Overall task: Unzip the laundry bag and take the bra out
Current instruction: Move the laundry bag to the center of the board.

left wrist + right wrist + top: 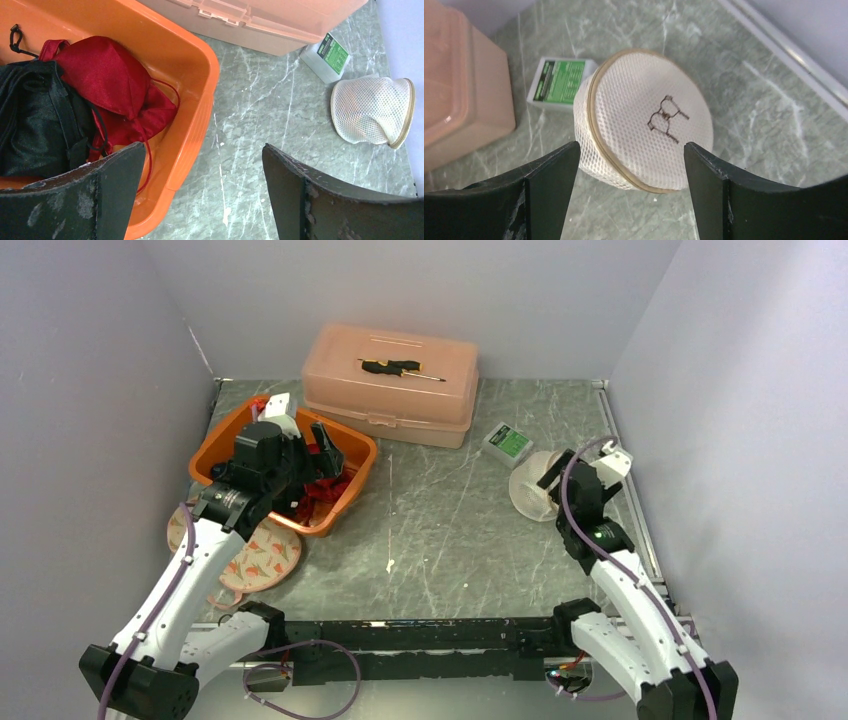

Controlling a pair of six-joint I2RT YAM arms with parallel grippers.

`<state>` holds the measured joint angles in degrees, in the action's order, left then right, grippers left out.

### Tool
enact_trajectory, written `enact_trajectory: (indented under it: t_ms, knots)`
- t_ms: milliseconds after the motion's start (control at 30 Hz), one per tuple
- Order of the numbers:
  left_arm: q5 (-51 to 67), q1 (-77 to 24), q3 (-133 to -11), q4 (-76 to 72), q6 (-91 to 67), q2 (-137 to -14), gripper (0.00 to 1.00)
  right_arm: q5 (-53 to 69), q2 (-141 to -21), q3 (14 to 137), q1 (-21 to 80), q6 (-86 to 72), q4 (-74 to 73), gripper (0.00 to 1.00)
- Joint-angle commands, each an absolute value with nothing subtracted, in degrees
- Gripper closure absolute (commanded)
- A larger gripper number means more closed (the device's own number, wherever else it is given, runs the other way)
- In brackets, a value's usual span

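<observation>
The laundry bag (528,490) (372,110) (649,117) is a round white mesh pouch with a tan rim, lying on the table at the right; I cannot tell whether it is zipped. My right gripper (558,480) (631,190) is open, its fingers either side of the bag's near edge, apart from it. A red satin garment with thin straps, shaped like a bra (325,490) (110,80), lies in the orange basket (365,455) (210,65) beside a black garment (35,120). My left gripper (310,455) (202,185) hangs open and empty over the basket's right rim.
A pink plastic box (390,380) with a black tool (400,367) on its lid stands at the back. A green-and-white packet (508,442) (327,55) (561,82) lies by the bag. Patterned flat pads (260,560) lie under the left arm. Grey walls close three sides.
</observation>
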<state>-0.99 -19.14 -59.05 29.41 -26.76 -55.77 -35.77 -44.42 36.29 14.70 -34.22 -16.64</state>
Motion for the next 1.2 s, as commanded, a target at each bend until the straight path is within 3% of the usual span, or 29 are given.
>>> enact_trajectory:
  t_ms: [0, 167, 433, 667, 833, 1000, 1167]
  knots:
    - [1.11, -19.34, -59.08, 27.91, -27.59, -54.86, 0.08, -30.04, -48.31, 35.63, 14.41, -32.75, -9.79, 0.21]
    - [1.48, -19.34, -58.79, 27.51, -27.6, -54.36, 0.08, -28.61, -53.53, 36.59, 14.41, -31.45, -8.91, 0.24]
    - [2.36, -19.34, -59.06, 27.69, -27.77, -55.42, 0.08, -28.63, -57.43, 37.29, 14.42, -31.08, -10.33, 0.51]
    - [2.6, -19.35, -58.97, 27.78, -27.86, -55.59, 0.09, -28.75, -59.62, 37.42, 14.41, -30.59, -10.97, 0.64]
    - [3.01, -19.34, -59.04, 27.69, -27.91, -55.68, 0.09, -30.88, -57.42, 39.73, 18.34, -27.75, -12.88, 0.99]
    - [3.11, -19.35, -59.1, 27.76, -27.86, -55.66, 0.09, -41.22, -56.95, 47.22, 31.68, -23.52, -18.97, 1.0]
    - [2.24, -19.34, -59.02, 27.82, -27.64, -55.12, 0.09, -42.25, -60.46, 54.39, 40.53, -20.82, -26.18, 1.0]
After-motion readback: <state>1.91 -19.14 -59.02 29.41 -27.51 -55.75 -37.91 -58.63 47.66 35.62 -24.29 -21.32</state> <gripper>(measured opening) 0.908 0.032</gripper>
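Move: The laundry bag's middle lies about 4 cm ahead of the right hand, 4 cm to its left and 10 cm below. The green-labelled box stands about 8 cm beyond the bag and 6 cm farther left; the pink toolbox's middle is some 22 cm ahead of the hand and 30 cm to its left. From the left hand the bag is roughly 34 cm to the right, 3 cm ahead and 17 cm below. Lower the open right gripper about 7 cm, easing a little forward and left and tipping the fingers down, onto the zipper edge of the laundry bag. Shut the fingers to pinch that edge, then lift and sweep left towards the board's center, some 8 cm each way, rolling the hand's left side down and turning it counter-clockwise as you carry. ##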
